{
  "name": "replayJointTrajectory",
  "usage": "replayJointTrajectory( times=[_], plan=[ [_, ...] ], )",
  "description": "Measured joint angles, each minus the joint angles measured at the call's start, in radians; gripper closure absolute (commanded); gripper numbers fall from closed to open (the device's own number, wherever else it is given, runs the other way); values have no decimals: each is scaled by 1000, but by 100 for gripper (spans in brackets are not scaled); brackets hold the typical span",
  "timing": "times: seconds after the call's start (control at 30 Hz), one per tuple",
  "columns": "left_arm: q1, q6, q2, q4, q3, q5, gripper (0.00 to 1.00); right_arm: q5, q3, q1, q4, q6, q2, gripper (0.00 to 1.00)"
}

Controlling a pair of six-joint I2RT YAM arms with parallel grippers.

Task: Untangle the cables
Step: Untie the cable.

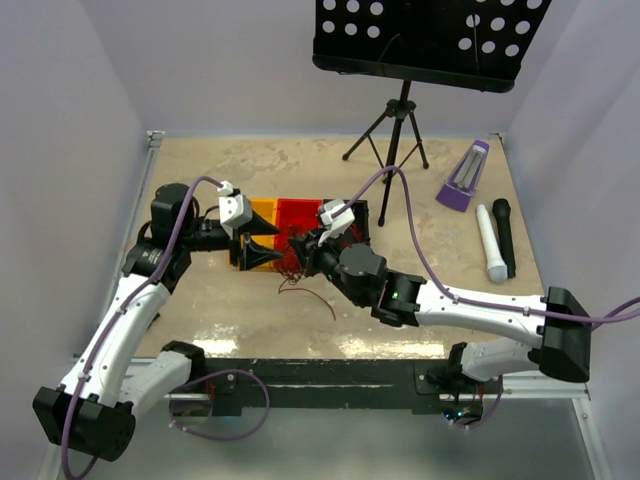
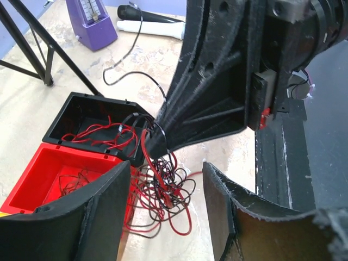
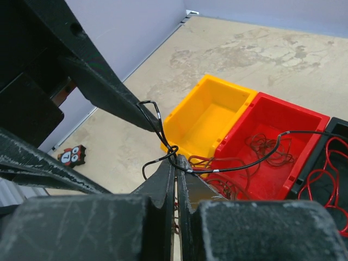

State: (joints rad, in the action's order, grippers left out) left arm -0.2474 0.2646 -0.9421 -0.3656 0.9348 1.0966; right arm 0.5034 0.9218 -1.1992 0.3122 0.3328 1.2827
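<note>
A tangle of thin red and black cables (image 2: pixel 166 190) hangs from my right gripper (image 2: pixel 154 151), which is shut on it just in front of the bins. In the right wrist view the pinched fingertips (image 3: pixel 175 163) hold a black cable (image 3: pixel 255 162). It loops up in front of one finger of the left gripper (image 3: pixel 117 98) and trails back across the red bin (image 3: pixel 283 125). My left gripper (image 2: pixel 166 217) stands open, its fingers either side of the hanging tangle and not touching it. More red cables lie in the black bin (image 2: pixel 70 111), and dark ones in the red bin (image 2: pixel 32 185).
A yellow bin (image 3: pixel 209 111) sits beside the red one. At the back stands a music stand (image 1: pixel 400 120). A purple metronome (image 1: pixel 463 178), a white microphone (image 1: pixel 489 243) and a black microphone (image 1: pixel 503 235) lie at the right. A small numbered object (image 3: pixel 70 156) lies on the table.
</note>
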Motion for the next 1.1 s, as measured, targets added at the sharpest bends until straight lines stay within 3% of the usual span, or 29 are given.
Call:
replayJointTrajectory(
  times=[0.37,0.43,0.6,0.87,1.1],
  plan=[
    [0,-32,-10,58,-27,32,57,-24,11,-10,10,3,8,100],
    [-1,-40,-10,62,-35,43,66,-25,16,-12,15,4,9,100],
    [8,-45,-10,75,-45,18,100,-20,24,-20,12,2,21,100],
    [11,-33,-9,63,-44,2,100,-14,25,-20,5,3,22,100],
    [8,58,-5,-92,17,1,100,14,22,-28,-7,3,15,100]
  ],
)
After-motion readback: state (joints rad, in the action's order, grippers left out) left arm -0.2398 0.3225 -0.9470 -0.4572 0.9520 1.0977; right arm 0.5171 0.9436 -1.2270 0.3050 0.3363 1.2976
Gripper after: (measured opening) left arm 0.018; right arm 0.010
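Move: About 2 cm to the left hand's right and 1 cm below it, level fore and aft, is the black strand of the cable; that strand runs just 1 cm or so ahead of and 1 cm left of the right hand, whose shut fingertips already pinch the cable. From the left hand, the hanging tangle is straight below the strand, roughly 8 cm down. The red bin stands about 12 cm ahead, 2 cm right and 20 cm below; the yellow bin is 12 cm ahead and 7 cm left, equally low. Closing from a little over half open to fully shut, the left fingers pinch the black strand right beside the right fingertips; meanwhile the left hand sinks only about 1 cm, pointing steadily to the right, and eases back about 1 cm once shut. The right hand keeps its grip and shifts just 1 cm left and slightly back, towards the left fingertips. ##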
